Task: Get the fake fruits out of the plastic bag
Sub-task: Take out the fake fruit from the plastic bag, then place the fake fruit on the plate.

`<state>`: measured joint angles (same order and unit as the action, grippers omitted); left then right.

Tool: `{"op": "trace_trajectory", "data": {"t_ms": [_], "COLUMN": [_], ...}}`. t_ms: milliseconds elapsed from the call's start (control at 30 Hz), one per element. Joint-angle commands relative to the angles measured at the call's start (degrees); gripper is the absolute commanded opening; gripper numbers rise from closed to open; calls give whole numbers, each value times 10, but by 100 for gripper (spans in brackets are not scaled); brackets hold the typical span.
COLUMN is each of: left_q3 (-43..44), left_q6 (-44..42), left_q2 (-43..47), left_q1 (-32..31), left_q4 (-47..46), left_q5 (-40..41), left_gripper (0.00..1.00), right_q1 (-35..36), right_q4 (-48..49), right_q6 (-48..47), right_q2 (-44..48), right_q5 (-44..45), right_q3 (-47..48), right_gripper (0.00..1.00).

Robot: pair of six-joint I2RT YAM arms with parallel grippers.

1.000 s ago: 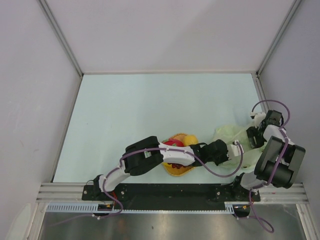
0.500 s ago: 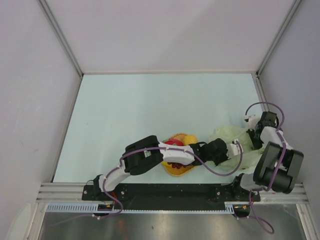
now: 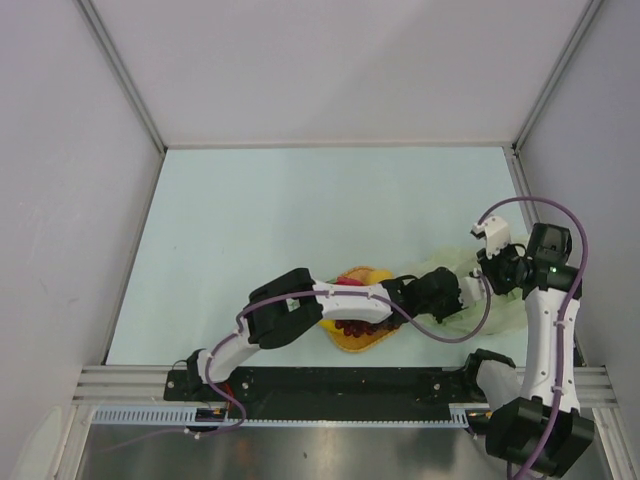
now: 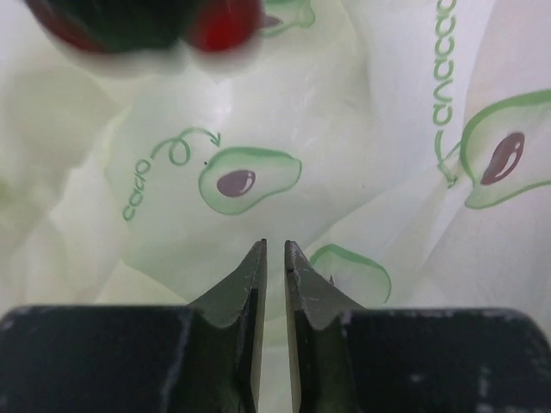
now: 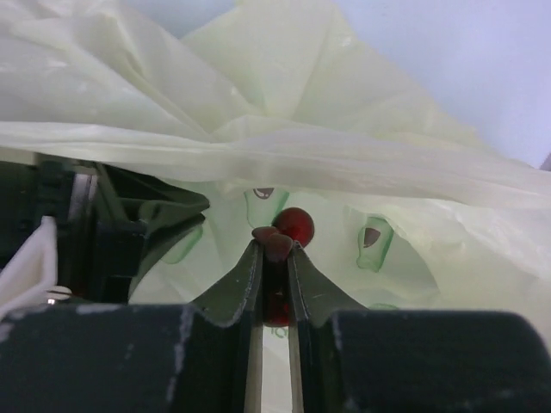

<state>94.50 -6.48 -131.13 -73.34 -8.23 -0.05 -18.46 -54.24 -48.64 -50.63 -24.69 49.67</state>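
The plastic bag [image 3: 447, 268] lies crumpled at the right, pale cream with green avocado prints [image 4: 250, 179]. My left gripper [image 3: 466, 292] reaches into it from the left, its jaws [image 4: 275, 245] nearly together on a fold of the film. My right gripper [image 5: 275, 245] is inside the bag's mouth [image 5: 301, 95], shut on the brown stem of a red grape bunch [image 5: 294, 224]. In the top view the right gripper [image 3: 487, 272] sits just right of the left one. A red fruit [image 3: 346, 282] and a yellow fruit [image 3: 373, 274] lie on the mat, partly hidden by the left arm.
A round orange woven mat [image 3: 350, 343] lies under the left forearm with dark red fruit [image 3: 350, 327] on it. Grey walls close in the table on the left, back and right [image 3: 530, 170]. The right arm's cable [image 3: 520, 205] loops above the bag.
My right gripper has gone from open to shut on the grape stem. The right arm rose and swung left over the bag. The left gripper stayed on the bag, shifting slightly up.
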Motion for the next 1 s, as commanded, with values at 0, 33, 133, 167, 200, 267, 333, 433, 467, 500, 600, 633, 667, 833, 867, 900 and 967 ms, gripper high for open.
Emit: {"op": "trace_trajectory", "data": {"t_ms": [0, 33, 133, 167, 200, 267, 333, 433, 467, 500, 600, 633, 667, 833, 867, 900, 967], "left_q3": [38, 40, 46, 49, 49, 49, 45, 32, 25, 23, 22, 22, 25, -44, -60, -71, -99], "left_q6": [-1, 1, 4, 7, 12, 20, 31, 46, 49, 51, 31, 22, 10, -26, -19, -16, -9], "left_q2": [48, 52, 64, 69, 76, 97, 123, 158, 189, 202, 261, 274, 300, 422, 444, 483, 514], "left_q1": [3, 2, 6, 8, 12, 22, 35, 50, 55, 64, 89, 97, 105, 177, 193, 229, 266], "left_q4": [8, 9, 15, 15, 17, 18, 21, 31, 37, 46, 112, 156, 184, 309, 315, 327, 339], "left_q5": [16, 16, 11, 5, -39, -72, -162, -245, -257, -261, -310, -330, -374, -372, -356, -344, -311], "left_gripper": [18, 18, 18, 19, 24, 30, 36, 46, 48, 51, 53, 54, 54, 55, 55, 55, 57], "right_q1": [3, 3, 2, 0, -8, -13, -21, -29, -31, -32, -32, -27, -13, 69, 103, 128, 211], "right_q4": [-34, -25, -14, -10, -7, -5, 10, 47, 55, 69, 100, 107, 114, 166, 177, 186, 216], "right_q6": [32, 42, 66, 76, 78, 84, 102, 140, 150, 159, 184, 195, 198, 243, 258, 269, 315], "right_q2": [-10, -12, -13, -13, -15, -18, -20, -25, -25, -27, -23, -21, -15, 10, 13, 15, 9], "right_q5": [-81, -83, -77, -73, -74, -80, -87, -101, -112, -119, -142, -148, -151, -142, -143, -141, -109], "right_q3": [28, 30, 44, 49, 60, 75, 89, 97, 98, 101, 105, 105, 105, 108, 112, 114, 124], "right_gripper": [0, 0, 0, 0, 0, 0, 0, 0, 0, 0, 0, 0, 0, 0, 0, 0, 0]}}
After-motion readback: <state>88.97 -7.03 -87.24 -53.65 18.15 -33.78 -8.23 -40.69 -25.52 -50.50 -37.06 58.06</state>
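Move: The wicker basket lies about 29 cm to the right hand's left, 5 cm back and 14 cm below; that hand already holds the small dark-red fruits. On the basket, the yellow fruit is some 25 cm left and 1 cm ahead of that hand, the grapes about 28 cm left and 6 cm back. The plastic bag's middle is roughly 4 cm left of it, level ahead, 11 cm below. From the left hand, the basket is about 23 cm left, 1 cm back. The small dark-red fruits stay pinched in the right fingers and are lifted about 9 cm up and some 5 cm forward out of the bag, then swung 7 cm left as the wrist tilts roughly 25 degrees, left side rising. The left hand comes free of the bag, its fingers opening from nearly shut to half wide, climbing steeply and then sweeping left. ##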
